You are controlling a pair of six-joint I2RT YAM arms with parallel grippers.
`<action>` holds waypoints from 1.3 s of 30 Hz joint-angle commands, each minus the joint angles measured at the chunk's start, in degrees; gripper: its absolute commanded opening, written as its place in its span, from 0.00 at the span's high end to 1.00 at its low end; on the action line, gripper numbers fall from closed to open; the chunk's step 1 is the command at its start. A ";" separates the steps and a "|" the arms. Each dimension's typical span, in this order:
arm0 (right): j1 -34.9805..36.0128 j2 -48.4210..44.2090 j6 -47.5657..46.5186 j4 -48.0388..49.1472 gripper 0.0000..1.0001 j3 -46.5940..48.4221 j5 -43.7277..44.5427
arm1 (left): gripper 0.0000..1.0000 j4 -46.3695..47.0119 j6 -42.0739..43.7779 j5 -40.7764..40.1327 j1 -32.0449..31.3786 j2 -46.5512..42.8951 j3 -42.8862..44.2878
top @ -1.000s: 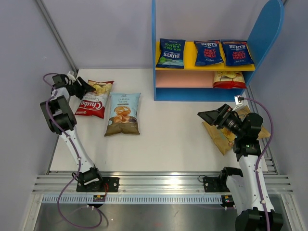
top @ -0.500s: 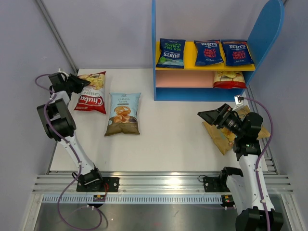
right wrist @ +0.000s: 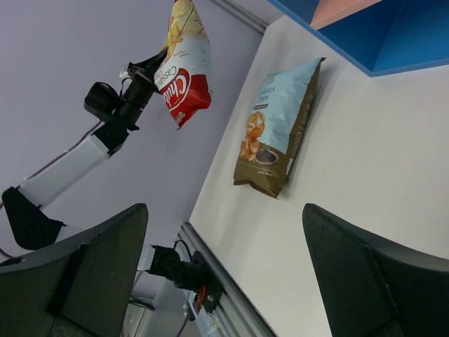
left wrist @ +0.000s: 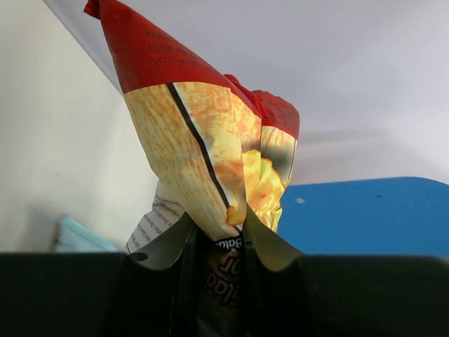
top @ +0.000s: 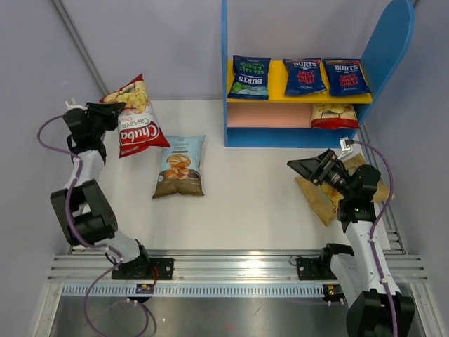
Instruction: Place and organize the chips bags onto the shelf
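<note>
My left gripper [top: 106, 116] [left wrist: 221, 235] is shut on the edge of a red-white Chuba chips bag [top: 133, 116] [left wrist: 203, 147] [right wrist: 184, 77], which hangs in the air over the table's far left. A light blue-brown cassava bag [top: 180, 166] [right wrist: 277, 137] lies flat on the table. The shelf [top: 224, 77] carries three dark blue Burts bags [top: 304, 76] on its yellow board and another Chuba bag [top: 334, 116] on the pink board. At the right my right gripper [top: 306, 168] [right wrist: 224, 210] hovers open and empty, beside a tan-gold bag [top: 317, 202] partly hidden under that arm.
Grey walls close in on the left and right of the white table [top: 252, 189]. An aluminium rail [top: 231, 270] runs along the near edge by both arm bases. The shelf's tall rounded blue side [top: 389, 42] stands at the far right.
My left gripper has closed on the Chuba bag and lifted it off the table, tipping it upright. The right arm has barely moved.
</note>
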 commanded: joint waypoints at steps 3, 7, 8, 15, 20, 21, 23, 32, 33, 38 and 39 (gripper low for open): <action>3.52 3.27 10.29 18.31 0.00 -1.76 -0.67 | 0.92 7.84 -16.09 -8.67 -5.86 -17.23 -14.81; 14.22 3.53 7.48 18.32 0.00 -1.23 7.31 | 0.94 8.45 -23.31 -13.34 -11.39 -27.09 -23.71; 20.87 3.45 6.43 17.79 0.01 -1.23 14.12 | 0.94 8.28 -25.24 -14.48 -12.28 -29.03 -24.94; 54.01 11.25 -7.26 27.18 0.01 0.43 46.51 | 0.93 1.26 -31.05 -24.66 -21.15 -45.38 -30.40; 66.10 24.78 -17.82 37.00 0.00 5.96 58.30 | 0.91 -4.20 -34.21 -28.20 -29.24 -53.90 -32.24; 67.24 28.28 -18.71 39.12 0.01 6.41 58.23 | 0.91 -4.37 -34.66 -30.20 -31.77 -55.14 -32.68; 70.58 31.20 -20.73 42.82 0.01 8.59 57.88 | 0.91 -5.95 -35.19 -31.63 -34.16 -57.77 -33.30; 75.78 40.97 -28.12 56.29 0.01 12.82 57.87 | 0.93 -10.70 -36.77 -36.20 -41.81 -65.96 -35.68; 76.04 41.93 -28.64 56.20 0.01 13.53 58.48 | 0.93 -11.05 -36.77 -35.94 -42.60 -66.14 -35.50; 76.57 43.78 -29.35 56.46 0.01 17.31 63.75 | 0.96 -12.81 -36.95 -37.60 -45.85 -67.54 -35.76; 76.83 44.22 -29.44 56.90 0.01 17.49 64.55 | 0.95 -13.25 -36.95 -38.22 -46.90 -67.81 -35.76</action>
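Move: The red Cuba chips bag is already pinched in the left fingers, its middle about 6 cm right of that hand and 3 cm below; the open right gripper waits about 57 cm right and 24 cm back. From the right hand, the bag is some 50 cm left and 24 cm ahead, near hand height. The blue-brown chips bag lies 37 cm left, 14 cm ahead and 22 cm below the right hand. The red bag, still held by its side edge, is carried by the left hand about 24 cm back and 19 cm right, rising somewhat as the wrist rolls some 35 degrees, left side down. The right hand sweeps left and a little back to meet it, easing to a stop with fingertips tipped up and wide-open jaws around the bag's printed lower end, not closing. ##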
